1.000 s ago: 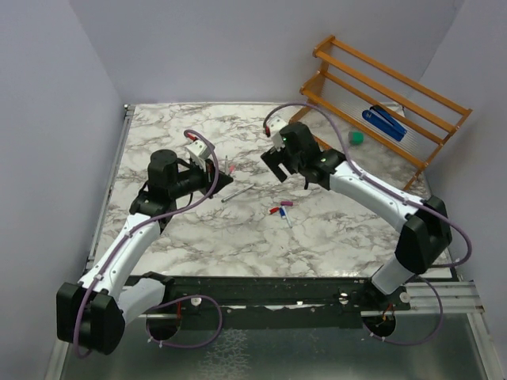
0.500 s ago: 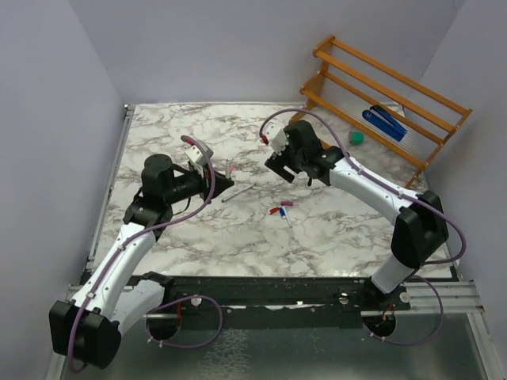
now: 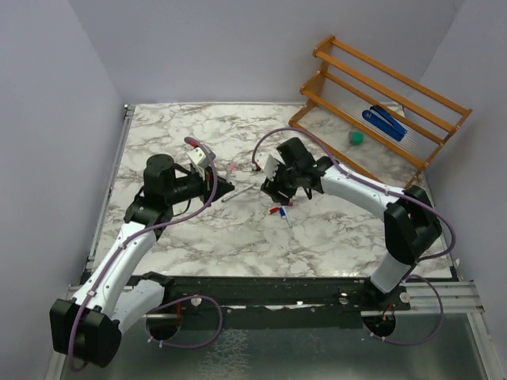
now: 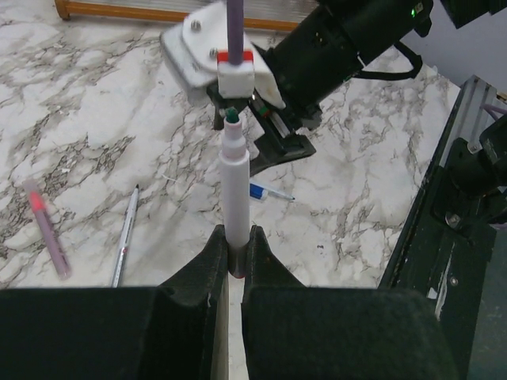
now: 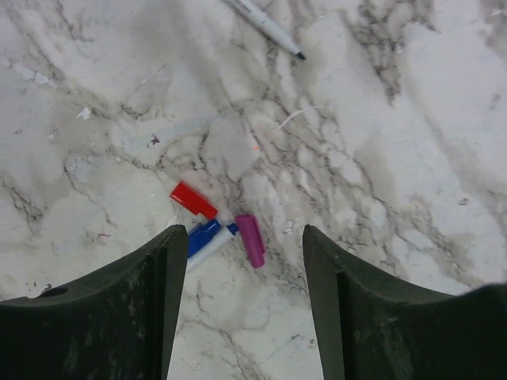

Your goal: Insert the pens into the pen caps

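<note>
My left gripper (image 4: 235, 237) is shut on a white pen (image 4: 234, 186) and holds it uncapped, dark tip pointing away toward the right arm; in the top view this gripper (image 3: 225, 189) is left of centre. My right gripper (image 5: 242, 233) is open, hanging just above a red cap (image 5: 193, 199), a blue cap (image 5: 203, 235), a pink cap (image 5: 251, 240) and a white pen (image 5: 210, 249) with a blue end. In the top view the right gripper (image 3: 272, 190) is just behind these caps (image 3: 279, 210). A thin pen (image 4: 125, 233) and a pink pen (image 4: 46, 237) lie on the table.
An orange wooden rack (image 3: 380, 91) stands at the back right with a blue stapler-like object (image 3: 384, 123) and a small green block (image 3: 357, 138) by it. The marble table (image 3: 174, 237) is walled on the left and at the back. A black rail runs along the near edge.
My right gripper has swung nearer and down, from the back of the table to just above the caps. My left gripper has shifted a little with the pen still in it.
</note>
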Tool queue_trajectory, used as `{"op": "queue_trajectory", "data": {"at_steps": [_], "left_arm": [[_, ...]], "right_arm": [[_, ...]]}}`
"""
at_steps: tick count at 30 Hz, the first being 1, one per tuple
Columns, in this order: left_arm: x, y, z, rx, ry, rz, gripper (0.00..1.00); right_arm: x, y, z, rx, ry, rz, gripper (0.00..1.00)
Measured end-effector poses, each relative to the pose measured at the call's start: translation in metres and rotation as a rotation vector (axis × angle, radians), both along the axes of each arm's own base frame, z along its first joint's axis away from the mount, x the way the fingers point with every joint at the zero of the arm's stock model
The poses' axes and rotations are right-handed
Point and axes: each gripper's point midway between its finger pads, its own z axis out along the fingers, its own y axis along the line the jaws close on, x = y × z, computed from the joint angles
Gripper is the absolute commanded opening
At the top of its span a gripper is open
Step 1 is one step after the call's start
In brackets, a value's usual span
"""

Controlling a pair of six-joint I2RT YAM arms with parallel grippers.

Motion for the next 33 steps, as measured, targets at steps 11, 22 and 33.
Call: {"op": "queue_trajectory", "data": {"at_steps": [11, 22, 33], "left_arm": [[0.006, -0.002, -0.020, 0.028, 0.062, -0.003, 0.00], [0.013, 0.000, -0.030, 0.038, 0.097, 0.007, 0.00], [0.015, 0.002, -0.031, 0.038, 0.100, 0.014, 0.00]], "right_arm": [[-0.043, 0.009, -0.065, -0.052, 0.133, 0.089, 0.67], [-0.025, 0.016, -0.066, -0.016, 0.038, 0.079, 0.68], [-0.021, 0.016, -0.068, -0.021, 0.019, 0.077, 0.65]]}}
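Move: The red cap lies about 10 cm below the empty right hand, some 3 cm to its left and 2 cm back. At the same table height, the blue cap is 3 cm back and 1 cm left of the hand, and the purple cap is level with it, 1 cm right. From the left hand, holding an uncapped pen, the red cap is roughly 6 cm ahead, 14 cm right and 24 cm down. The right hand sinks quickly about 7 cm towards the red cap, swinging some 4 cm back and then coming about 2 cm forward again before it settles above the caps, edging slightly left with its fingers still about two-thirds open. Meanwhile the left hand keeps its pinch on the uncapped pen and lowers it about 3 cm, easing a little forward and tipping slightly downward. ##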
